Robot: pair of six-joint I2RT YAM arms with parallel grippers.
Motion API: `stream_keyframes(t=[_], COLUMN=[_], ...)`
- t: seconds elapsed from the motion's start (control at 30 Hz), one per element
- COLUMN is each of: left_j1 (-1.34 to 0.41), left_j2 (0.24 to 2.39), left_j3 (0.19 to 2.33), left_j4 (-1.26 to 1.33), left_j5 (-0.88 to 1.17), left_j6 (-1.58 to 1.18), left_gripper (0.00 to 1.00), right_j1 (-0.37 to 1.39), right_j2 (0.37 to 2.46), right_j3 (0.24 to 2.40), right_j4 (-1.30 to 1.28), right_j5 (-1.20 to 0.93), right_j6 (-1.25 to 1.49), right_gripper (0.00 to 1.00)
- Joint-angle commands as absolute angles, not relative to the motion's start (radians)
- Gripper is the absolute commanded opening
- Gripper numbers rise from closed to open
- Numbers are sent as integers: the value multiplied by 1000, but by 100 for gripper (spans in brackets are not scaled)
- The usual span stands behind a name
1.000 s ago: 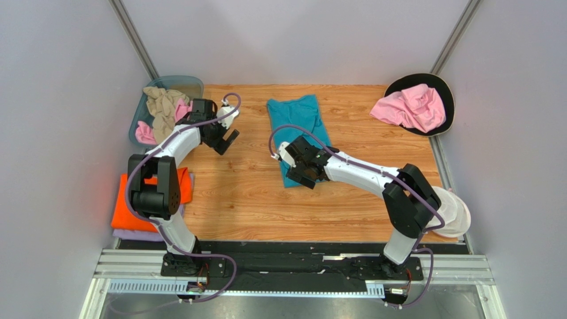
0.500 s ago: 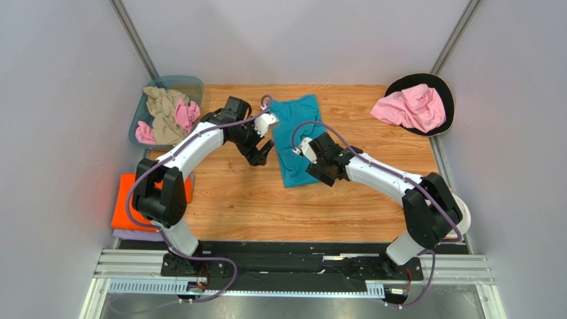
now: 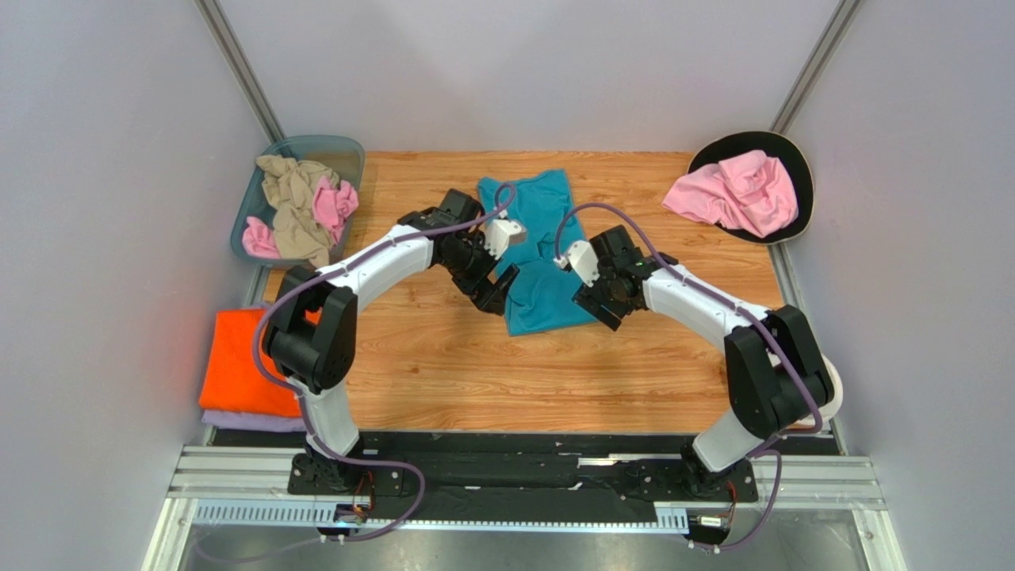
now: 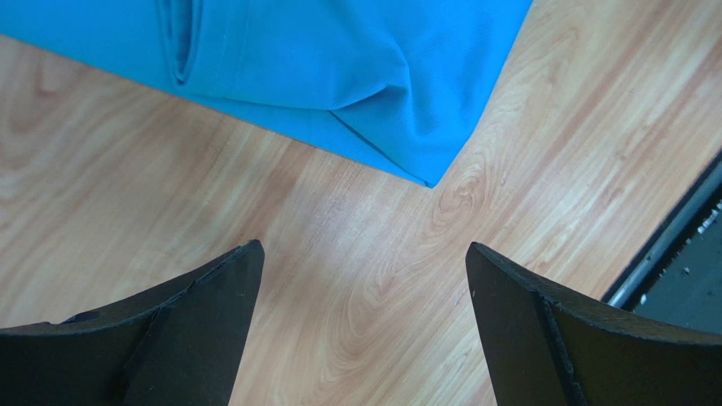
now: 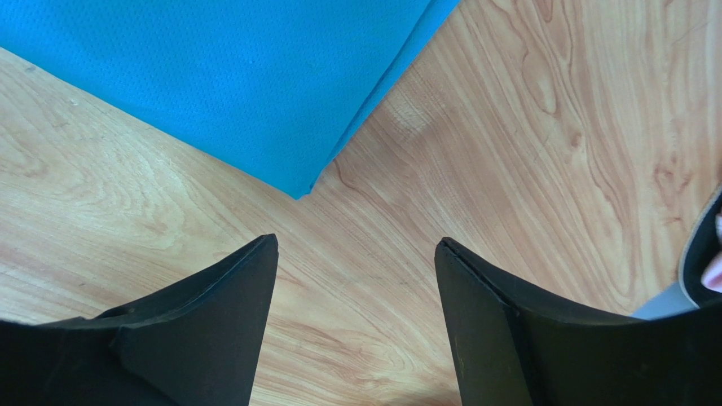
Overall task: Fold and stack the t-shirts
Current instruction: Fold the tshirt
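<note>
A teal t-shirt [image 3: 533, 307] lies partly folded at the table's middle. My left gripper [image 3: 496, 287] hovers at its near left corner, open. In the left wrist view only bare wood lies between the fingers [image 4: 212, 313], and the teal t-shirt [image 4: 356, 76] has its corner just ahead. My right gripper [image 3: 599, 305] is at the near right corner, open and empty. Its wrist view shows the teal t-shirt [image 5: 229, 85] in front of the fingertips [image 5: 246, 288]. An orange t-shirt [image 3: 238, 369] rests folded on a lavender one [image 3: 244, 420] at the left.
A blue-grey bin [image 3: 346, 152] at the back left holds beige [image 3: 292, 190] and pink [image 3: 334, 205] t-shirts. Another pink t-shirt [image 3: 739, 190] lies crumpled in a black round bin [image 3: 801, 167] at the back right. A white dish [image 3: 826, 387] sits behind the right arm.
My left arm swung right from the bin to the teal t-shirt's left corner. My right gripper slid right off the shirt to its right corner and narrowed a little.
</note>
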State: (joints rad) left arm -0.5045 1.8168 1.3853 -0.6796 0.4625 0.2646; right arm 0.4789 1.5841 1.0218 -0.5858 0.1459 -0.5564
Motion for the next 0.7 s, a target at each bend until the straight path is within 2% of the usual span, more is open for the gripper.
stream_keyframes(t=[0.0, 0.13, 0.37, 0.67], left_j1=[-558, -624, -687, -727], left_j2=[1818, 1839, 1934, 1991], left_j3=[1322, 1319, 1416, 1414], left_j4=[-581, -577, -609, -603], left_j5=[350, 256, 233, 166], left_j6=[147, 120, 112, 129], left_gripper=[99, 99, 99, 96], right_j1=[425, 384, 342, 273], right_j2=[1578, 1626, 1644, 1628], right_j3=[1034, 1058, 1063, 1058], right_j4=[-565, -569, -555, -557], right_j5=[15, -64, -71, -101], right_j6=[-575, -560, -557, -571], right_gripper=[73, 72, 70, 70])
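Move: The folded blue t-shirt's near-left corner lies about 9 cm below the left hand, some 4 cm back and 3 cm to its right; the shirt's far end is about 18 cm ahead and 4 cm right of that hand. The near-right corner lies about 6 cm below the right hand, some 3 cm to its left and 1 cm ahead, with the near-left corner roughly 13 cm left of it and 1 cm nearer the base. Open left hand sinks 7 cm, drifting right, towards the t-shirt's near-left corner; open right hand lowers, then edges right. ##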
